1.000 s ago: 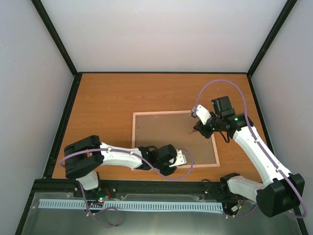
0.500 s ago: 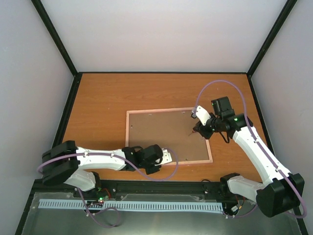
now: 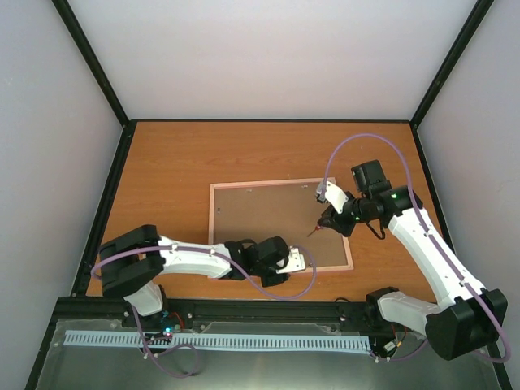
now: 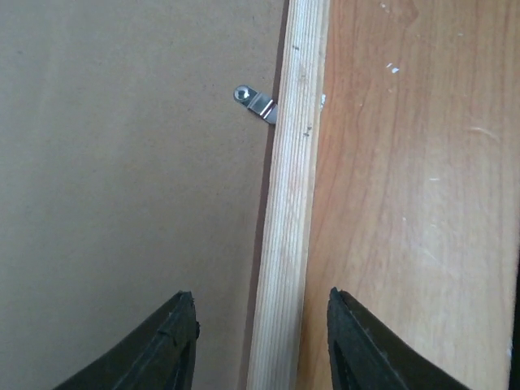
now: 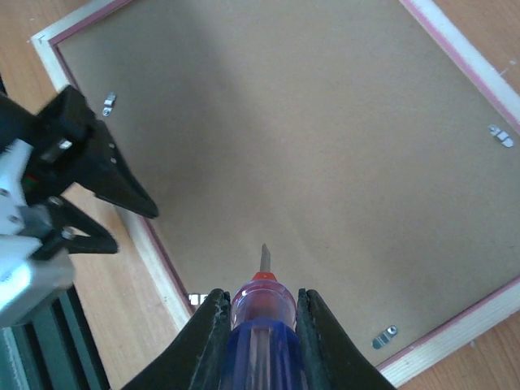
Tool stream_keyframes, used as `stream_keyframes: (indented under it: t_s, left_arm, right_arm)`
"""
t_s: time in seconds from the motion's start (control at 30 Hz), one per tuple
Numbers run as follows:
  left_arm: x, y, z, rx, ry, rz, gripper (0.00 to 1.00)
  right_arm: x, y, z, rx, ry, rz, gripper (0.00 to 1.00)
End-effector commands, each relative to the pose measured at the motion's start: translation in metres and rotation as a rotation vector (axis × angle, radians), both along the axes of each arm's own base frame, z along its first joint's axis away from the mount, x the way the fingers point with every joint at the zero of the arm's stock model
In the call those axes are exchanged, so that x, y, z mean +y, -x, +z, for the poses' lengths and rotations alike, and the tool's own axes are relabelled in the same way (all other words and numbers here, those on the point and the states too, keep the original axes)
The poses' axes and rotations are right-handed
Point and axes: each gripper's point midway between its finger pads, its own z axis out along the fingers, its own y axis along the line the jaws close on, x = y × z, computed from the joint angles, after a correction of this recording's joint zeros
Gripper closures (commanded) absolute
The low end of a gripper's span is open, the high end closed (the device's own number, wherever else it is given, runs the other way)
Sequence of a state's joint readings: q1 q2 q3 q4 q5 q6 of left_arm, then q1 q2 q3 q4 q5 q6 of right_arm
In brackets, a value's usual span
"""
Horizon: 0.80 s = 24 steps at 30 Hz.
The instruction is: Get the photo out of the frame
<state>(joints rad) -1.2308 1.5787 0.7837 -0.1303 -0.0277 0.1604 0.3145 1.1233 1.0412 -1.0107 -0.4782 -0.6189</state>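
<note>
The frame (image 3: 244,188) lies face down on the table, its brown board back (image 5: 309,146) upward inside a pink-and-wood border. The photo is hidden under the board. My left gripper (image 3: 297,263) is at the frame's near edge and stands open. Its fingers (image 4: 175,345) straddle the wooden edge strip (image 4: 292,203) without touching it. My right gripper (image 3: 327,219) hovers over the board's right part, shut on a purple-handled screwdriver (image 5: 262,341) whose tip points at the board. In the right wrist view the left gripper (image 5: 134,229) shows at the frame's edge.
Small metal tabs hold the board down: one tab (image 4: 258,103) lies ahead of the left fingers, and other tabs (image 5: 501,136) (image 5: 384,335) (image 5: 108,103) sit along the border. Orange wooden table (image 3: 179,154) surrounds the frame, with black rails at its sides.
The frame slid left across the table with the left gripper shut on its near edge. That gripper has now opened and let go. The right gripper shifted slightly with the screwdriver.
</note>
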Motion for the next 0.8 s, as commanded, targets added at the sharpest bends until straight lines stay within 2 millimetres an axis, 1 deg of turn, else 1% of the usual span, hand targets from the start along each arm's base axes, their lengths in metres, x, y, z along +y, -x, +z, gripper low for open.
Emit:
stream_keyframes:
  t_s: [0.0, 0.13, 0.2, 0.33, 0.47, 0.53, 0.67, 0.77]
  left_arm:
    - [-0.031, -0.001, 0.004, -0.038, 0.072, -0.055, 0.58]
    - [-0.026, 0.000, -0.005, -0.047, 0.063, -0.057, 0.64]
    - [-0.019, 0.002, -0.009, -0.038, 0.048, -0.056, 0.68]
    - [-0.001, 0.009, -0.021, -0.012, 0.002, -0.054, 0.75]
    - [0.005, 0.012, -0.017, -0.003, 0.008, -0.044, 0.85]
    - [0.008, 0.008, -0.013, -0.020, 0.007, -0.023, 0.89]
    - [0.013, 0.006, -0.010, -0.034, -0.009, -0.016, 0.91]
    - [0.018, 0.006, -0.015, -0.032, -0.047, -0.022, 0.93]
  right_arm:
    - [0.004, 0.008, 0.005, 0.023, -0.026, 0.034, 0.97]
    - [0.002, 0.008, -0.003, 0.032, -0.014, 0.034, 0.97]
    - [0.000, 0.009, -0.008, 0.037, 0.001, 0.040, 0.97]
    - [0.001, 0.014, -0.009, 0.061, 0.015, 0.088, 0.97]
    - [0.004, 0.021, -0.014, 0.115, 0.013, 0.129, 0.97]
    - [0.006, 0.025, -0.016, 0.139, 0.005, 0.142, 0.97]
    - [0.012, 0.035, -0.015, 0.149, -0.015, 0.187, 0.97]
    - [0.017, 0.044, -0.009, 0.146, -0.038, 0.235, 0.97]
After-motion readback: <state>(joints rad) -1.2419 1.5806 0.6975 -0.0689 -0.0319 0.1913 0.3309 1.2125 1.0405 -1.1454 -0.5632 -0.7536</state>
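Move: My left fingers, half open, straddle the frame's near rail, which lies about 2 cm straight below them. That rail's metal clip is some 10 cm to the right and 1 cm ahead, 3 cm lower. From my right hand, holding the screwdriver, that near clip lies about 5 cm back, 3 cm left and 14 cm below. The right rail's clip is about 5 cm ahead and 5 cm right, just as far down. I sink my left hand about 2 cm onto the near rail and close its fingers around the wood. With the rail pinched, I draw the frame some 2.5 cm to the left and slightly back. Meanwhile my right hand, still gripping the screwdriver, comes back about 3 cm and down 2.5 cm, tipping and turning counter-clockwise to bring the blade to the near clip. ##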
